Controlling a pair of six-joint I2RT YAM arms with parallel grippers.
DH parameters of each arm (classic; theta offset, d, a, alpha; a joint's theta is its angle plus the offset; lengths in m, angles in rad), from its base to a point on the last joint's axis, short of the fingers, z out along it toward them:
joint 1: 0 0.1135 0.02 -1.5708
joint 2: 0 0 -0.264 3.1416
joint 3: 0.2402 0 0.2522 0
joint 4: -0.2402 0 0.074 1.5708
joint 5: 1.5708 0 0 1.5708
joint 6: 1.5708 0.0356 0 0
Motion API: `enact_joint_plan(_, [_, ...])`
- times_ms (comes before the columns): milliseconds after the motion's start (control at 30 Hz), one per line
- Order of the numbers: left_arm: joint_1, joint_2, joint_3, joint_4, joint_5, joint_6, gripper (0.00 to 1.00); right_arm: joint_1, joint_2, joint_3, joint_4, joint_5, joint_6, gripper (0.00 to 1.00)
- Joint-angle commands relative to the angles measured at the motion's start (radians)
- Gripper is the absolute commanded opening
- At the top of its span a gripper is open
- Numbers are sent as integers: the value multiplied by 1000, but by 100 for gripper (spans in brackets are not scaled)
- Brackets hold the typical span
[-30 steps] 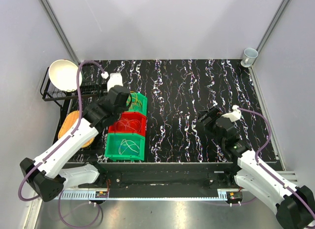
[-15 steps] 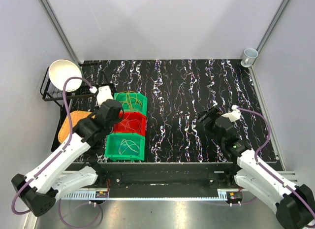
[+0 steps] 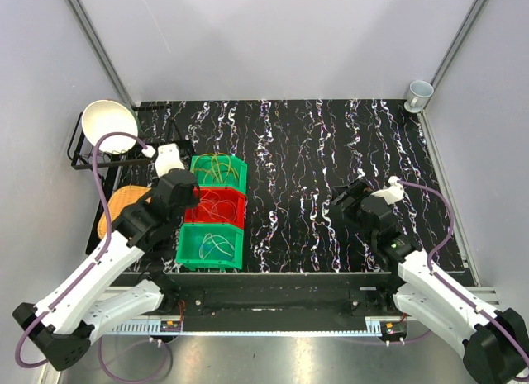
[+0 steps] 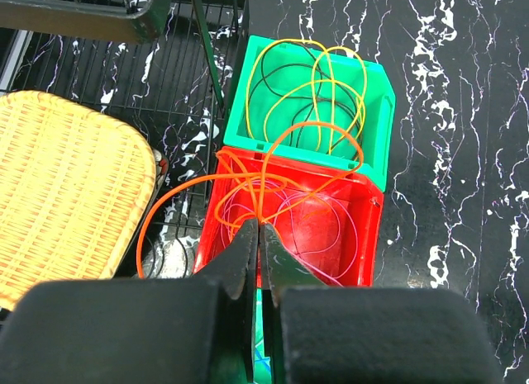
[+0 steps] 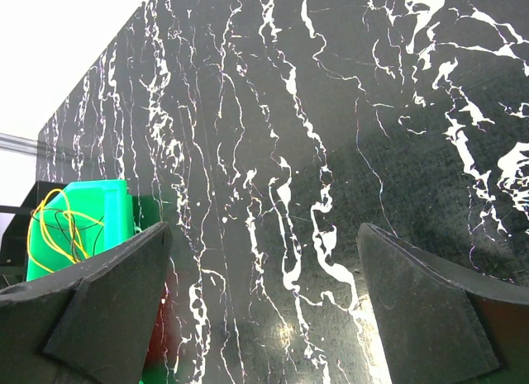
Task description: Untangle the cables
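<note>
The cables lie coiled in three bins in a row. The far green bin (image 4: 376,111) holds yellow and black cables (image 4: 331,87). The red bin (image 4: 368,235) holds orange and pink ones. In the top view the near green bin (image 3: 211,246) holds white and blue cables. My left gripper (image 4: 259,229) is shut on an orange cable (image 4: 258,194) above the red bin's near left corner. That cable's loops spread over the red bin and out to the left. My right gripper (image 5: 264,260) stands open over bare tabletop, right of the bins (image 3: 343,206).
A black wire rack (image 3: 83,157) with a white bowl (image 3: 109,125) stands at the far left. A woven wicker mat (image 4: 66,194) lies beside the bins. A cup (image 3: 420,92) sits in the far right corner.
My left arm has drawn back from over the far green bin toward the near left, beside the red bin, staying shut. The right arm has not moved.
</note>
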Motion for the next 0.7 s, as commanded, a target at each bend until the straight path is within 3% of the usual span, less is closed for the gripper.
enact_joint_plan(0, [2, 3, -4, 44, -12, 13, 0, -7, 4, 15, 33, -1, 5, 100])
enact_joint_plan(400, [2, 129, -59, 158, 28, -10, 0, -6, 1, 15, 33, -1, 6, 100])
enact_joint_plan(667, [9, 201, -160, 340, 32, -4, 0, -6, -2, 14, 33, -3, 5, 100])
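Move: The left hand holds the orange cable; the red bin it is being taken to has its middle about 3 cm ahead, 4 cm right and some 17 cm below. The far green bin with the yellow cable lies about 12 cm ahead and 5 right, the near green bin 8 back and 3 right, the wicker basket level and some 19 left. From the idle right hand, the red bin is about 35 cm left and 3 back. The left hand, fingers still shut on the orange cable, sinks about 6.5 cm towards the red bin, easing forward-right. ##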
